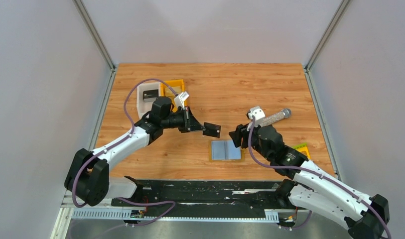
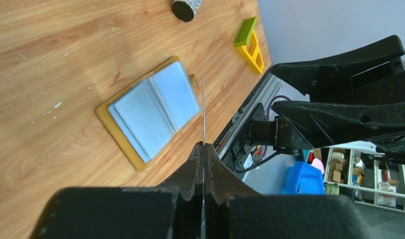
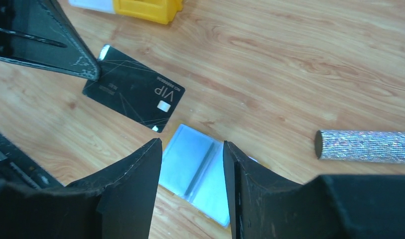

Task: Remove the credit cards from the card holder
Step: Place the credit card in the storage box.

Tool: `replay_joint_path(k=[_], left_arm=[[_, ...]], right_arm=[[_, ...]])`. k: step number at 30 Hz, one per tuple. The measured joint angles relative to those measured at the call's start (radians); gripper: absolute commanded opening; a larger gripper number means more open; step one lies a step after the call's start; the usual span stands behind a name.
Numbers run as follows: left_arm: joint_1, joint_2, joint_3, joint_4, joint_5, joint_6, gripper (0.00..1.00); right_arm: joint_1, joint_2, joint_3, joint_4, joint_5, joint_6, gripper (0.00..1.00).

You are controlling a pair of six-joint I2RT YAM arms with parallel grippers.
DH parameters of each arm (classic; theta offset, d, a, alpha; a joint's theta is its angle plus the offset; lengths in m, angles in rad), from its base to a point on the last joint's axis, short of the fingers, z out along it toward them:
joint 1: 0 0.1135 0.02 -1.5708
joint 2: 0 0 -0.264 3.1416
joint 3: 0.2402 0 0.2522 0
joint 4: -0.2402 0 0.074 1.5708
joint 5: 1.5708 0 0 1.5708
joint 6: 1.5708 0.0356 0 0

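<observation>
The card holder [image 1: 226,150] lies open and flat on the wooden table, its two light-blue panels up; it also shows in the left wrist view [image 2: 150,112] and between the right fingers [image 3: 198,167]. My left gripper [image 1: 198,127] is shut on one corner of a black credit card [image 1: 211,129] marked VIP [image 3: 135,89], held above the table to the holder's upper left. In its own view the card is only a thin edge [image 2: 203,109] rising from the closed gripper [image 2: 204,145]. My right gripper [image 1: 236,139] hovers open over the holder's right side [image 3: 193,144], empty.
A yellow bin [image 1: 173,88] and a white container [image 1: 148,97] stand behind the left arm. A glittery silver cylinder [image 1: 276,117] lies right of centre, and a yellow-and-green tool [image 1: 302,149] sits by the right arm, near the table's right edge.
</observation>
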Motion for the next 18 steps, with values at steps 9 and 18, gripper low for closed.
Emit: replay_joint_path(k=[9, 18], left_arm=[[0.001, 0.003, 0.047, -0.107, 0.093, 0.100, 0.00], [0.001, 0.014, 0.106, -0.206, 0.257, 0.226, 0.00]], right_arm=[[-0.106, 0.074, 0.119, -0.046, -0.352, -0.026, 0.54], [-0.254, 0.338, 0.354, -0.118, -0.814, -0.100, 0.50]])
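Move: The black card in the left fingers has its middle about 4 cm to the right of the left hand point and 1 cm below. The open right fingers wait roughly 11 cm to the left hand's right, 2 cm back and level. From the right hand, the card is some 8 cm left, 2 cm ahead and 1 cm below; the card holder is 17 cm below, 7 cm back and 1 cm left, the microphone 16 cm below, 18 cm right and 6 cm ahead. The black card stays pinched in the shut left fingers while the left hand draws it back about 4 cm, then also lifts it a little, turning clockwise. The right hand comes left towards the card, some 6 cm, and rises nearly as far before dipping slightly at the end; it swings about 30 degrees counter-clockwise, its fingers staying half open. ##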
